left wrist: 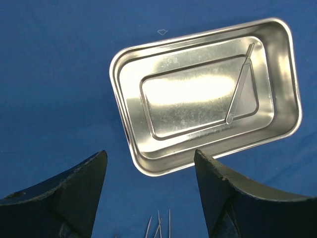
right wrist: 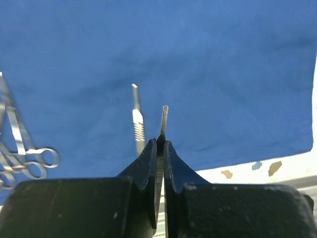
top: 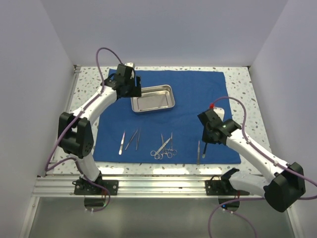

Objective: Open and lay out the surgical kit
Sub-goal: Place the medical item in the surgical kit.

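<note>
The royal-blue cloth wrap (top: pixel 198 94) lies spread flat on the table. On its far left part sits the steel tray (top: pixel 152 97), which holds one slim silver handle (left wrist: pixel 240 87). My left gripper (top: pixel 130 85) hovers open over the tray's left end; in the left wrist view its fingers (left wrist: pixel 81 191) straddle the tray's (left wrist: pixel 208 148) near corner, empty. Tweezers (top: pixel 128 141) and ring-handled clamps (top: pixel 164 148) lie along the cloth's near edge. My right gripper (top: pixel 205 141) is shut on a slim steel handle (right wrist: pixel 164 116), just above the cloth beside another handle (right wrist: pixel 137 121).
The speckled tabletop (top: pixel 242 84) shows around the cloth, with white walls on three sides. A metal rail (top: pixel 158 186) with both arm bases runs along the near edge. The clamps (right wrist: pixel 20 153) lie left of my right gripper.
</note>
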Controlling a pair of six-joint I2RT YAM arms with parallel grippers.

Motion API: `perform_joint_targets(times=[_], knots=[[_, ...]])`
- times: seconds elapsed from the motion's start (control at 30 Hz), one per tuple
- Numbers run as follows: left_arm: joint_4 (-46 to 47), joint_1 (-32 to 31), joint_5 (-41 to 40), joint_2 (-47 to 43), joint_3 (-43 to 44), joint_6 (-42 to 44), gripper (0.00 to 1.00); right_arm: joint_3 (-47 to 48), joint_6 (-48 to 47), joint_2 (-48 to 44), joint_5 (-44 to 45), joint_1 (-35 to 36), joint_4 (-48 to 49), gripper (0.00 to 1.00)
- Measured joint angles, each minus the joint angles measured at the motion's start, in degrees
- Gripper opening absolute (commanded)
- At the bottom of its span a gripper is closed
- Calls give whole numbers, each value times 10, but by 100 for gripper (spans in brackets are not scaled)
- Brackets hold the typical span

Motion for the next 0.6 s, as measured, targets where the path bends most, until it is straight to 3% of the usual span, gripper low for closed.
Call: perform_joint_targets(times=[0.3,0.6], knots=[[-2,0,0,-2,5,0,75,-70,-3,16,-17,0,57,0],[-5,0,-5,-15,-26,0,75,-85,-34,136,-16,0,163,0]])
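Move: The right hand holds a scalpel about 10 cm above the cloth; its free spot is almost straight below, about 1 cm ahead and 1 cm left. Another scalpel lies beside that spot, its middle some 3 cm back and 3 cm left of the hand; the scissors lie about 18 cm left and 1 cm back. From the left hand the spot is roughly 21 cm back, 31 cm right and 14 cm down. The right hand lowers the scalpel it already holds by about 8 cm towards the bare cloth just right of the lying scalpel, first easing back 1 cm, then curving about 2 cm forward and slightly left as the fingers tip some 5 degrees steeper. The fingers keep their closed grip to the end, with the held scalpel's tip pointing forward alongside the lying one, while the open left hand hovers by the tray, drifting back and down a centimetre or two after a slight rise. ##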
